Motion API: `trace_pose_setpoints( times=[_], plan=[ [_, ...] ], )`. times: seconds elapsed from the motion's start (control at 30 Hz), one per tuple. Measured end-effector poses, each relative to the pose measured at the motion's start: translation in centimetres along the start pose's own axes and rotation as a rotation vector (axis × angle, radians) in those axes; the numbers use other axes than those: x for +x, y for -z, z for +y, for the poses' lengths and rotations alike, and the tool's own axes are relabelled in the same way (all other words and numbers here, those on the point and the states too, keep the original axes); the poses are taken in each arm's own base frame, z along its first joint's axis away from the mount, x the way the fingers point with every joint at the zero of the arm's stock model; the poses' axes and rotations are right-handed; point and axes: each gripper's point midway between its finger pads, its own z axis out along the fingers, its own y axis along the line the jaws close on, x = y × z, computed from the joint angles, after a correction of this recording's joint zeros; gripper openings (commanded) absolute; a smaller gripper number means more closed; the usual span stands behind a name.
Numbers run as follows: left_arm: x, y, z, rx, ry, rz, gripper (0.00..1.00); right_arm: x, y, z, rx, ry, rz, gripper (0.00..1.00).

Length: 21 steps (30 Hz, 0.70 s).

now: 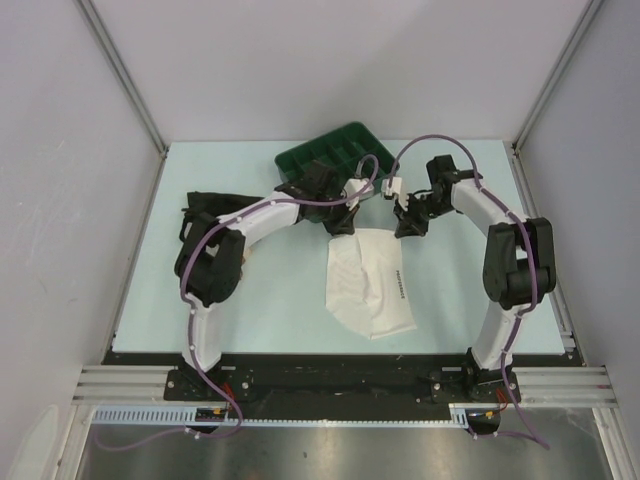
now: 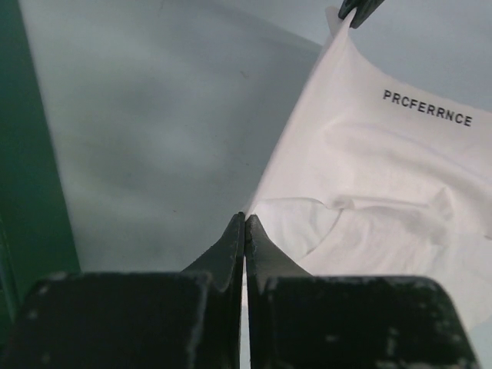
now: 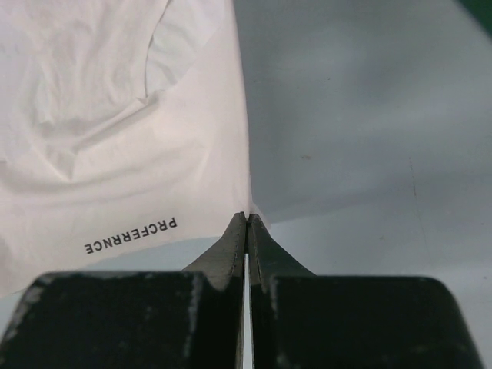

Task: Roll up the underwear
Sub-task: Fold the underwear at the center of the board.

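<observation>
The white underwear (image 1: 370,285) lies on the pale table in the middle, with its printed waistband on the far right side. My left gripper (image 1: 346,222) is shut on its far left corner, and in the left wrist view the jaws (image 2: 244,221) pinch the edge of the fabric (image 2: 369,177). My right gripper (image 1: 408,228) is shut on the far right corner, and in the right wrist view the jaws (image 3: 247,219) pinch the waistband corner of the cloth (image 3: 115,115). The far edge is held a little off the table and casts a shadow.
A green compartment tray (image 1: 335,155) stands at the back, just behind the left gripper, and its wall shows in the left wrist view (image 2: 23,154). A black garment (image 1: 205,205) lies at the left under the left arm. The table's front edge runs along the arm bases.
</observation>
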Motion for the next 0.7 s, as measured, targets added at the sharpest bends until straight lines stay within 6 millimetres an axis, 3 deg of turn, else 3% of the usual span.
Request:
trace_pose_setpoints(
  times=[0.13, 0.47, 0.7],
  plan=[
    [-0.3, 0.5, -1.6, 0.009, -0.001, 0.013, 0.00, 0.0, 0.5, 1.0, -0.004, 0.005, -0.002, 0.00],
    [1.1, 0.8, -5.0, 0.009, 0.029, 0.078, 0.00, 0.6, 1.5, 3.8, -0.017, 0.020, 0.003, 0.00],
    [0.7, 2.2, -7.0, -0.005, 0.037, 0.072, 0.00, 1.2, 2.2, 6.3, -0.017, 0.043, 0.012, 0.00]
  ],
)
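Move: Behind both lifted hands lies the spread underwear, its middle about 12 cm back and 4 cm right of the left hand, and from the right hand about 12 cm back and 7 cm left, some 5 cm below. Its far edge is already in both grips. The green tray stands about 16 cm ahead and 4 cm left of the left hand; the dark clothes lie some 31 cm left of it and 5 cm ahead. Drawing the pinched far edge of the underwear back towards the robot, both hands travel together about 7 cm over the part still lying on the board, away from the green tray. The left rises some 2 cm on the way, the right about 1 cm; both grippers stay shut on the cloth, wrists almost unturned. ##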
